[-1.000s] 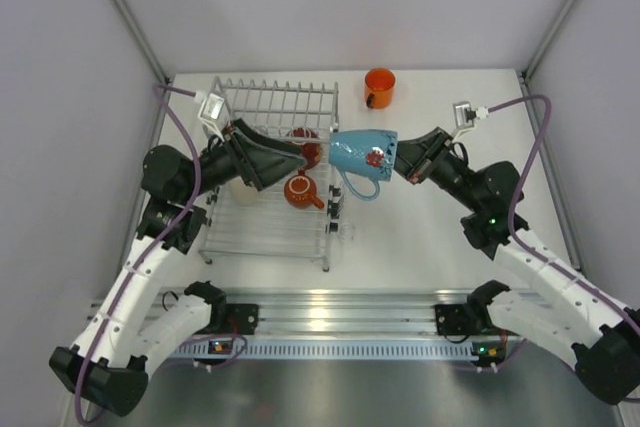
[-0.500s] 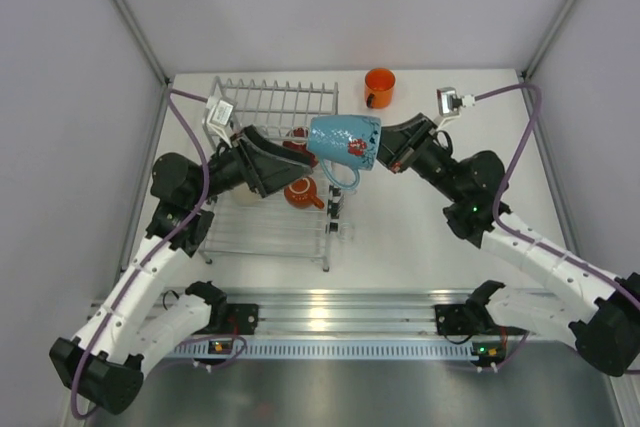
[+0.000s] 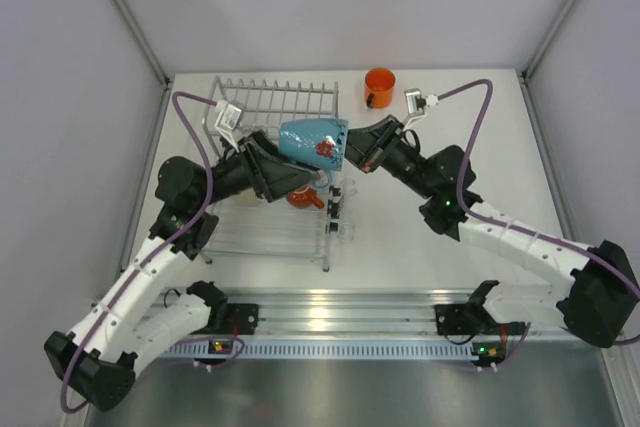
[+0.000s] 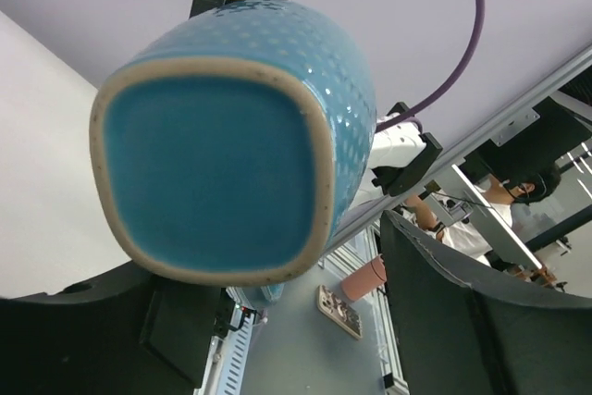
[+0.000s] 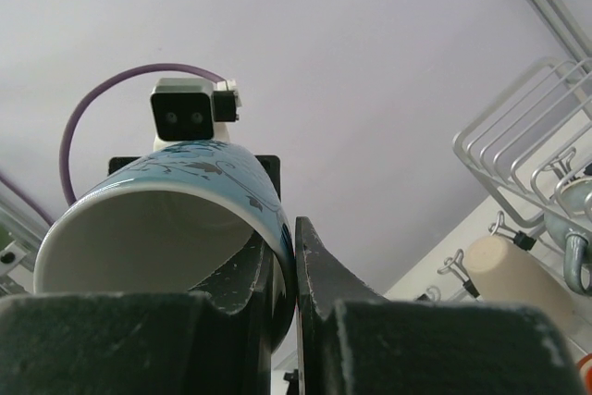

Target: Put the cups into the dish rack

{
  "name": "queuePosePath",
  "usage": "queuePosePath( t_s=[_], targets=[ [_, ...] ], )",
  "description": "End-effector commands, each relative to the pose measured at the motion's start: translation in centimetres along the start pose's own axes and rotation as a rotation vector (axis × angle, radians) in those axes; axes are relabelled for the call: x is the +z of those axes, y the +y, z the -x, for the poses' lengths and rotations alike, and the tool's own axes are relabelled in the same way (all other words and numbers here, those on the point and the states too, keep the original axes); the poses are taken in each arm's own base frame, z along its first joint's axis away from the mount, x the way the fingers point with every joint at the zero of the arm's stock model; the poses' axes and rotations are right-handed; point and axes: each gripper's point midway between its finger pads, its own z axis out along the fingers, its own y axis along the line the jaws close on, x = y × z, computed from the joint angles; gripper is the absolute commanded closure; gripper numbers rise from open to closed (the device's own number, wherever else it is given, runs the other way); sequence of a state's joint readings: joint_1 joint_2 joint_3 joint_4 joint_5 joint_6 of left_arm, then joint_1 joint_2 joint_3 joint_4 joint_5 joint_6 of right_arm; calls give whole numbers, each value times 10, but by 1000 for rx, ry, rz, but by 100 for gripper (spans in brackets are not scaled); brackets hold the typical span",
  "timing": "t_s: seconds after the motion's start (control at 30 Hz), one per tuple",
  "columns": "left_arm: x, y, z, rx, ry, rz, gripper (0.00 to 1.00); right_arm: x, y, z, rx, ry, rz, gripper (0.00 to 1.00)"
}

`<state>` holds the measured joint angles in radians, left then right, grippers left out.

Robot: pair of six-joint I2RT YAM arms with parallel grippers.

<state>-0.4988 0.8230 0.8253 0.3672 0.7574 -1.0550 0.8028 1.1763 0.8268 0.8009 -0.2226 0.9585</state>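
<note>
The light blue cup [image 3: 312, 140] hangs on its side above the dish rack [image 3: 262, 97]. My right gripper [image 3: 352, 147] is shut on its rim [image 5: 277, 228], one finger inside the white interior and one outside. My left gripper [image 3: 285, 154] faces the cup's flat bottom [image 4: 213, 173]. It is open, with one finger [image 4: 462, 312] standing apart to the right of the base. A dark red-orange cup [image 3: 303, 195] lies in the rack below. A bright orange cup [image 3: 379, 86] stands on the table to the right of the rack. A grey-beige cup [image 5: 518, 270] lies in the rack.
Grey walls enclose the table on three sides. A metal rail [image 3: 330, 332] with both arm bases runs along the near edge. The rack's raised wire frame [image 5: 518, 154] and its tines stand just under the two grippers.
My right arm carried the blue cup leftward over the rack toward the left gripper. The left gripper moved sideways to meet the cup's base and its jaws narrowed somewhat.
</note>
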Motion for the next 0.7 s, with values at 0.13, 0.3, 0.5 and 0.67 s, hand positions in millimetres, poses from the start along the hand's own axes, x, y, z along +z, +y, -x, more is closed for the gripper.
queuePosePath(
  t_s=[0.13, 0.3, 0.5, 0.67],
  targets=[
    [1, -12, 11, 28, -60, -37, 51, 12, 61, 33, -50, -132, 188, 100],
    [-1, -12, 13, 17, -81, -29, 78, 10, 61, 28, -51, -120, 187, 100],
    [-4, -9, 13, 11, -105, -16, 100, 4, 52, 21, -59, -101, 162, 94],
    [-7, -2, 12, 8, -124, 16, 100, -4, 47, 14, -74, -79, 143, 68]
  ],
)
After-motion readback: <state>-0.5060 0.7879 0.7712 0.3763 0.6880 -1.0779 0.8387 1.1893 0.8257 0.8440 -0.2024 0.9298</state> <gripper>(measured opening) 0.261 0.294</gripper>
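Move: The blue cup's handle is already between the left gripper's open fingers, about 1 cm ahead and 2 cm to the right at fingertip height; the cup body's middle is some 3 cm ahead, 2 cm right and 5 cm above. Far below, roughly 27 cm, the orange cup in the rack lies some 12 cm ahead and 1 cm left, the beige cup 12 cm ahead and 15 cm left. From the right gripper, pinching the rim, the handle is about 6 cm left, 2 cm back and 2 cm lower. Close the left gripper on the blue cup's handle from wide open to about a quarter, keeping that hand nearly in place, and let it sink about 1 cm. Meanwhile ease the right hand, still pinching the rim, about 1 cm back and to the left; once the left grip is set, start opening the right fingers to give up the rim. ##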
